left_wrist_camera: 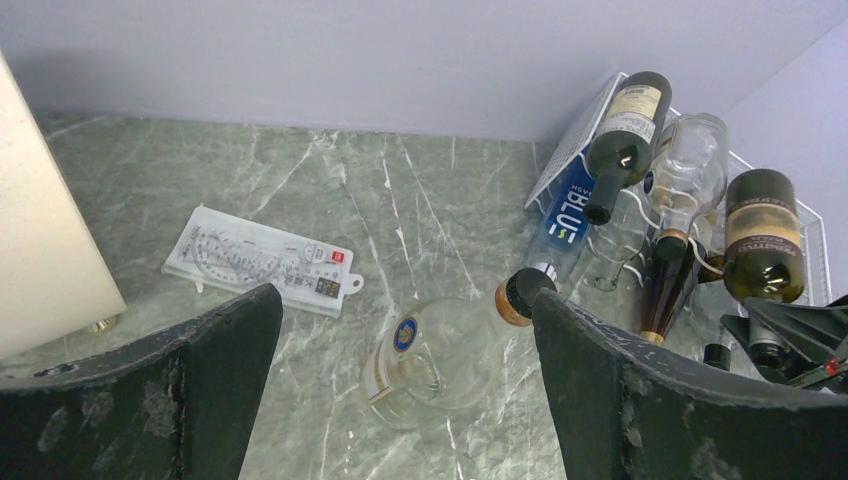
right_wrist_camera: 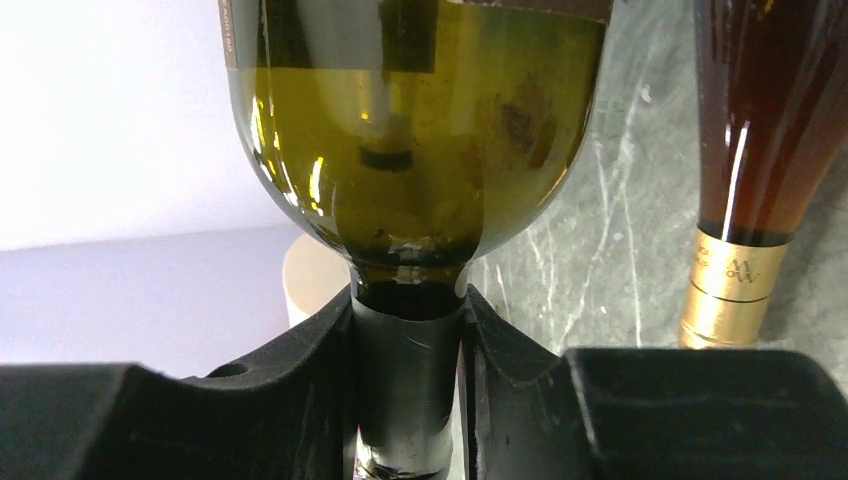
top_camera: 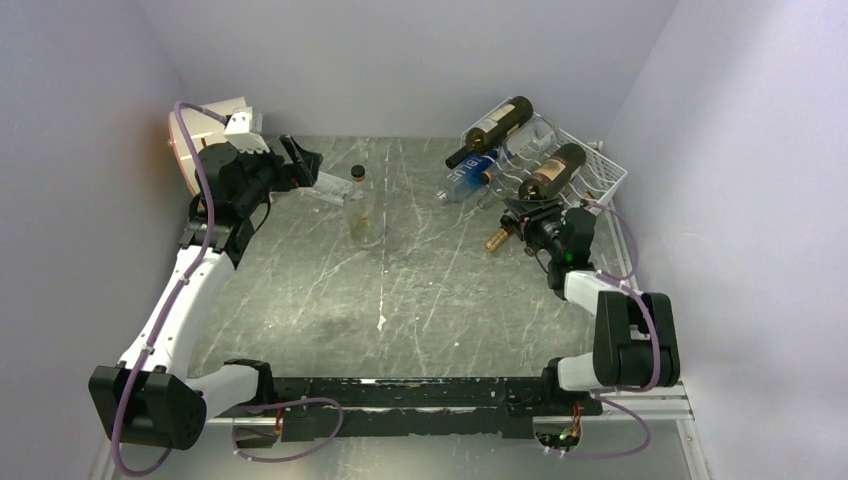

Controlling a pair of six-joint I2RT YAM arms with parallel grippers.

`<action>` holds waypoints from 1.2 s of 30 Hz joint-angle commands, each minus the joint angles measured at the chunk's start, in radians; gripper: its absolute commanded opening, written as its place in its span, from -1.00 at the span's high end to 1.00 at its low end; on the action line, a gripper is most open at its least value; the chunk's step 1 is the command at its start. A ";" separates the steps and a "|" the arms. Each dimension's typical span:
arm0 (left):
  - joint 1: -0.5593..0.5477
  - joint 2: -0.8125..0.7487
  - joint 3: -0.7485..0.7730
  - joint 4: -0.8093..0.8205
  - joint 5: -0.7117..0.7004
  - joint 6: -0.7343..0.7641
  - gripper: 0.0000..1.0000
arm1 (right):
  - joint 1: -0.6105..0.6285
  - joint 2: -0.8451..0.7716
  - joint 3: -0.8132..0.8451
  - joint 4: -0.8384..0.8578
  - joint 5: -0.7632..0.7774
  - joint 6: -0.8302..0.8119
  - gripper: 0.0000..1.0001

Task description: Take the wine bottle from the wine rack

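Observation:
The white wire wine rack (top_camera: 606,172) stands at the back right. A dark green wine bottle (top_camera: 553,170) with a brown label lies in a near cradle, its neck pointing down and left. My right gripper (top_camera: 527,215) is shut on that neck. In the right wrist view the black foil neck (right_wrist_camera: 405,380) sits between the fingers (right_wrist_camera: 320,340), below the green shoulder (right_wrist_camera: 415,130). My left gripper (top_camera: 300,165) hangs open at the far left, away from the rack, holding nothing; in its own view the rack (left_wrist_camera: 580,140) and the gripped bottle (left_wrist_camera: 765,235) show at the right.
The rack also holds a dark bottle (top_camera: 495,128) on top, a blue bottle (top_camera: 470,180), a clear one (left_wrist_camera: 690,160) and a slim amber bottle (top_camera: 497,240). A clear bottle (top_camera: 364,212) stands mid-table. A white flat packet (top_camera: 330,187) and a cream drum (top_camera: 200,140) lie far left.

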 commanded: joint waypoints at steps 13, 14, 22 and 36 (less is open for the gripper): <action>0.003 -0.008 0.027 0.037 0.028 -0.015 -0.98 | 0.001 -0.265 0.166 -0.153 0.056 -0.328 1.00; 0.003 -0.007 0.027 0.039 0.034 -0.015 -0.98 | 0.004 -0.266 0.201 -0.201 0.043 -0.375 1.00; 0.003 -0.022 0.011 0.107 0.172 0.001 -0.98 | 0.090 -0.240 0.447 -0.538 -0.095 -0.645 1.00; -0.356 -0.141 -0.116 0.303 0.452 0.308 -0.98 | 0.191 -0.231 0.457 -0.805 -0.553 -0.577 1.00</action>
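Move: The right hand already has the wine bottle by its neck, the body lying some 8 cm ahead and 7 cm right of the hand. It is bound for the open air over the table about 15 cm to its left. The rack's middle is around 11 cm ahead, 9 cm right; the upright clear bottle is roughly 33 cm left, 4 cm farther out. From the empty left hand, the wine bottle's middle is about 50 cm right, 6 cm ahead, 13 cm lower. Straight up first, nearly 14 cm, the right hand lifts the wine bottle with its neck still pinched, rolling so its left side dips; then it swings left and somewhat back past the rack's edge, turning counter-clockwise and sinking slightly. Late on, the open left hand sweeps right, back and a little up towards the bottle, turning clockwise some 30 degrees, fingertips tipping up. ##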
